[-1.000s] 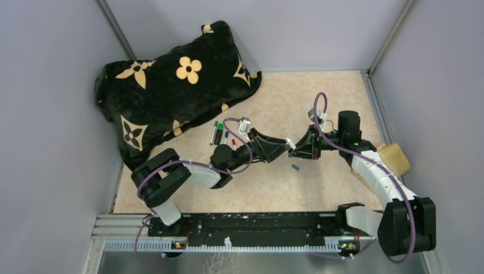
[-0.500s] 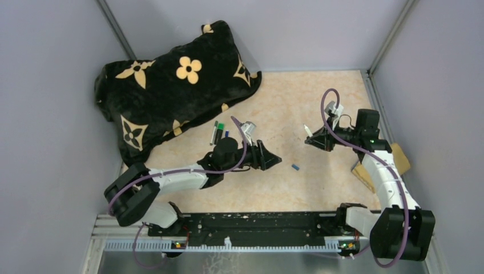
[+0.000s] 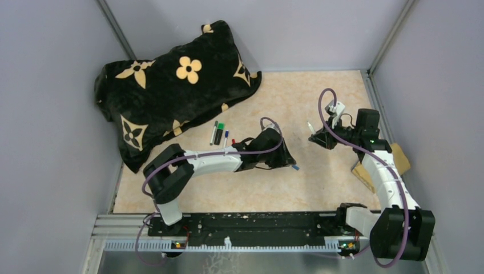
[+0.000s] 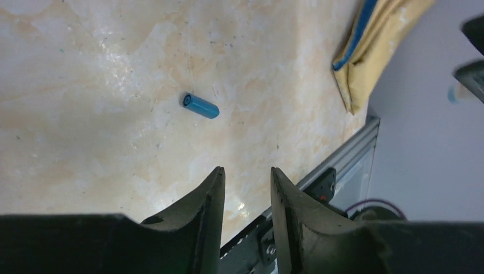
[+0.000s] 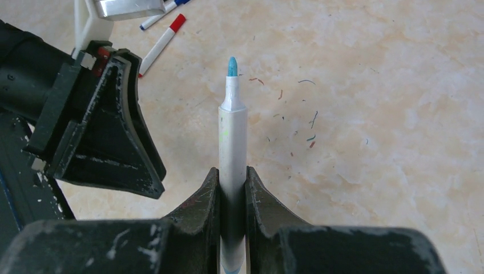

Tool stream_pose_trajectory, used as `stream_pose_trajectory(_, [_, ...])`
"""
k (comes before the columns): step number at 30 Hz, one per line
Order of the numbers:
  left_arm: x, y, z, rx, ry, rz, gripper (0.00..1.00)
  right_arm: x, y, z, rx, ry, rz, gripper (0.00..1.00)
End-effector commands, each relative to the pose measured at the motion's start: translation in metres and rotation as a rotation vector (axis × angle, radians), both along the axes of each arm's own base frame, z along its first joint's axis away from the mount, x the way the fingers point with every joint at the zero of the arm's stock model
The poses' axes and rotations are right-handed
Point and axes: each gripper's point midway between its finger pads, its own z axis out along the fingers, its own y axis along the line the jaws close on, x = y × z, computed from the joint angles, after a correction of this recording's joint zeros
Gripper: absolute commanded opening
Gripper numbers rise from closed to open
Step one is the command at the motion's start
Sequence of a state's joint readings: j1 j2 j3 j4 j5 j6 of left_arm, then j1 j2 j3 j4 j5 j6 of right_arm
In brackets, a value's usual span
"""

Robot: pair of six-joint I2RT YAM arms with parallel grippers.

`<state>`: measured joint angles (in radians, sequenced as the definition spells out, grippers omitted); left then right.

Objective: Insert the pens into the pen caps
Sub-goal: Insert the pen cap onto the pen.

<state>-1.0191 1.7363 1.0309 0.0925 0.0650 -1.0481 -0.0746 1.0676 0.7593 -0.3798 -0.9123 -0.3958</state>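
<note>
A small blue pen cap [image 4: 201, 106] lies on its side on the marbled table, just ahead of my left gripper [image 4: 246, 171], whose jaws stand apart with nothing between them. From above, the left gripper [image 3: 290, 161] hovers right beside the cap [image 3: 295, 167]. My right gripper [image 5: 233, 171] is shut on a white pen [image 5: 233, 131] with a bare blue tip pointing away from it; in the top view this gripper [image 3: 319, 137] hangs right of centre. Several more pens [image 3: 221, 133] lie side by side near the pillow, among them a red-ended pen [image 5: 162, 43].
A black pillow with tan flowers [image 3: 177, 85] fills the back left. A tan folded cloth [image 3: 394, 160] rests by the right wall. Grey walls enclose the table, and a black rail [image 3: 251, 222] runs along the near edge.
The grippers, close together mid-table a second ago, have parted. My left arm came down to the blue cap. My right arm drew back right, keeping the pen.
</note>
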Motion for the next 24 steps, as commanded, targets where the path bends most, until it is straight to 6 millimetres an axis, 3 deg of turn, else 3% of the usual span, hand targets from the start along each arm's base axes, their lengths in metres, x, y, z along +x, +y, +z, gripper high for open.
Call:
stream_pose_trajectory(1, [-0.004,0.016,-0.04,0.236,0.188,0.221,0.4,0.007,-0.003,0.012,-0.004,-0.063,-0.026,0.0])
stream_pose_trajectory(11, [-0.003,-0.012,-0.064,0.397,0.295,0.275,0.48,0.007,-0.005,0.016,-0.004,-0.079,-0.044,0.0])
stream_pose_trajectory(24, [0.009,-0.018,-0.086,0.512,0.311,0.326,0.46,0.003,-0.002,0.023,0.007,-0.101,-0.033,0.0])
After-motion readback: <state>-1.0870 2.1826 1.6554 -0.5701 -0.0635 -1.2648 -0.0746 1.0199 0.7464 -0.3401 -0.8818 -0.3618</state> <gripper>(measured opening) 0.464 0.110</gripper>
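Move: The blue pen cap lies on the table about 5 cm to the right of the left gripper, barely 1 cm ahead and some 11 cm below. The pen in the right gripper is about 11 cm ahead, 8 cm right and 9 cm higher than the left gripper; the red-capped pen lies about 7 cm ahead and 21 cm left of it. From the right hand, the cap sits roughly 10 cm back, 3 cm left and 18 cm down. Bring the left gripper down about 7 cm towards the blue cap, moving some 4 cm right during the first half and then sinking almost straight, easing off over the cap. Meanwhile tip the fingers some 30 degrees steeper towards the table and leave them about half open, without touching the cap. Hold the right gripper nearly still, pen pinched, tip up. ##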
